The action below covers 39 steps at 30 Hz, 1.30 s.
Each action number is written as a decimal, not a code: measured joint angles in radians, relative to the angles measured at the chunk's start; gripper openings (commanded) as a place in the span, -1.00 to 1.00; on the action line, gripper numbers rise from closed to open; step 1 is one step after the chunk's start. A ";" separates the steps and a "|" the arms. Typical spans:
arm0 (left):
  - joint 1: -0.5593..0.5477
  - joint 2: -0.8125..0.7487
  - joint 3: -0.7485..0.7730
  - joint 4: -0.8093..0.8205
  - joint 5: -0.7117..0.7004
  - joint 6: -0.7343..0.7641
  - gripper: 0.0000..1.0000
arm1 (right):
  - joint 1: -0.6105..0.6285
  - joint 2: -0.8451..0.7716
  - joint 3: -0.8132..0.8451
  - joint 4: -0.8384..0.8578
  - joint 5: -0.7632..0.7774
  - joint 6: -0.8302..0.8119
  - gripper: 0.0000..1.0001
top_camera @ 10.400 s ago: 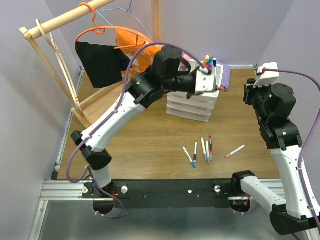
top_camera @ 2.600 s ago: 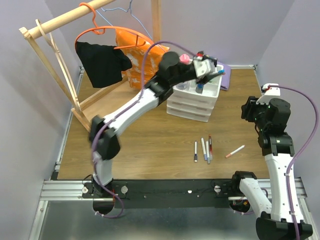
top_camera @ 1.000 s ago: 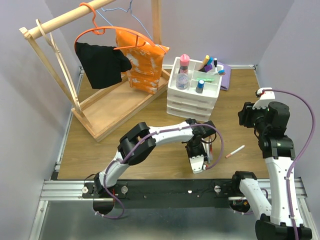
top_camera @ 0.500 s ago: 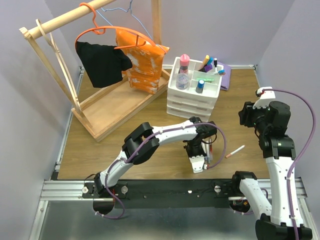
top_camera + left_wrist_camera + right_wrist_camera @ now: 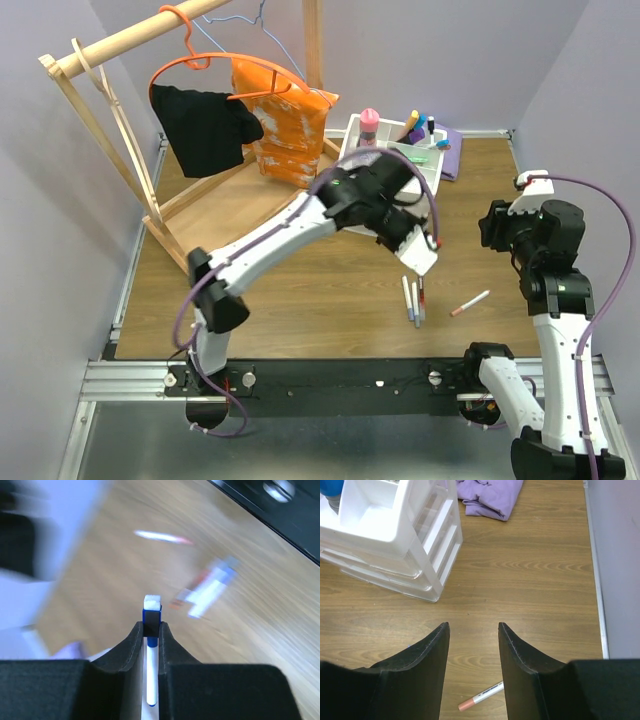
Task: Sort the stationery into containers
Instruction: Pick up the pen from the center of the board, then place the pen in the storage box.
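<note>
My left gripper [image 5: 151, 630] is shut on a thin white pen with a blue cap [image 5: 151, 614], which lies lengthwise between the fingers. In the top view the left gripper [image 5: 422, 260] hangs above the table, just in front of the white drawer organiser [image 5: 352, 130]. The arm hides much of its divided tray. Three pens [image 5: 413, 300] lie side by side on the wood below. A pink-capped pen [image 5: 468, 303] lies to their right, also under my right gripper [image 5: 473, 630] as the pink-capped pen [image 5: 482, 696]. The right gripper [image 5: 488, 230] is open and holds nothing.
A pink-capped bottle [image 5: 369, 120] and highlighters [image 5: 415, 125] stand in the tray. A purple cloth [image 5: 490, 497] lies behind the organiser [image 5: 395, 535]. A wooden clothes rack [image 5: 110, 120] with an orange bag [image 5: 285, 120] and a black garment fills the back left.
The left gripper closed on the blue-capped pen at the table's front and lifted it up and back toward the organiser. The right arm has moved lower.
</note>
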 measured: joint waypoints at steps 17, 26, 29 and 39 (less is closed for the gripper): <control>0.221 0.186 0.088 1.376 -0.046 -0.996 -1.00 | 0.000 0.103 0.024 0.049 -0.009 0.074 0.01; 0.245 0.293 0.191 1.494 -0.135 -1.091 -1.00 | 0.000 0.109 0.034 0.053 -0.006 0.097 0.01; 0.251 0.306 0.201 1.511 -0.138 -1.101 -1.00 | -0.002 0.120 0.034 0.053 -0.006 0.098 0.01; 0.288 0.370 0.180 1.512 -0.139 -1.103 -1.00 | -0.006 0.153 0.034 0.063 -0.006 0.098 0.01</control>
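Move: My left hand still holds the white, blue-capped pen. The pen compartment, at the back right of the white box's top, lies about 34 cm ahead, 4 cm to the right and 7 cm lower. The blue bottle stands 23 cm ahead, 2 cm left, 5 cm lower; the pink-capped bottle 25 cm ahead, 10 cm left, about level. The leftover pens lie almost straight below, 24 cm down. From my right hand the compartment is 27 cm ahead, 10 cm left, 10 cm down. I keep the pen pinched and sweep my left hand up some 18 cm, then forward and slightly right over the white box, ending some 27 cm farther out and sinking about 5 cm towards the pen compartment. My wrist swings about 70 degrees, so the fingers go from slanting down to pointing right, a little above level. My open right hand eases about 3 cm forward. ##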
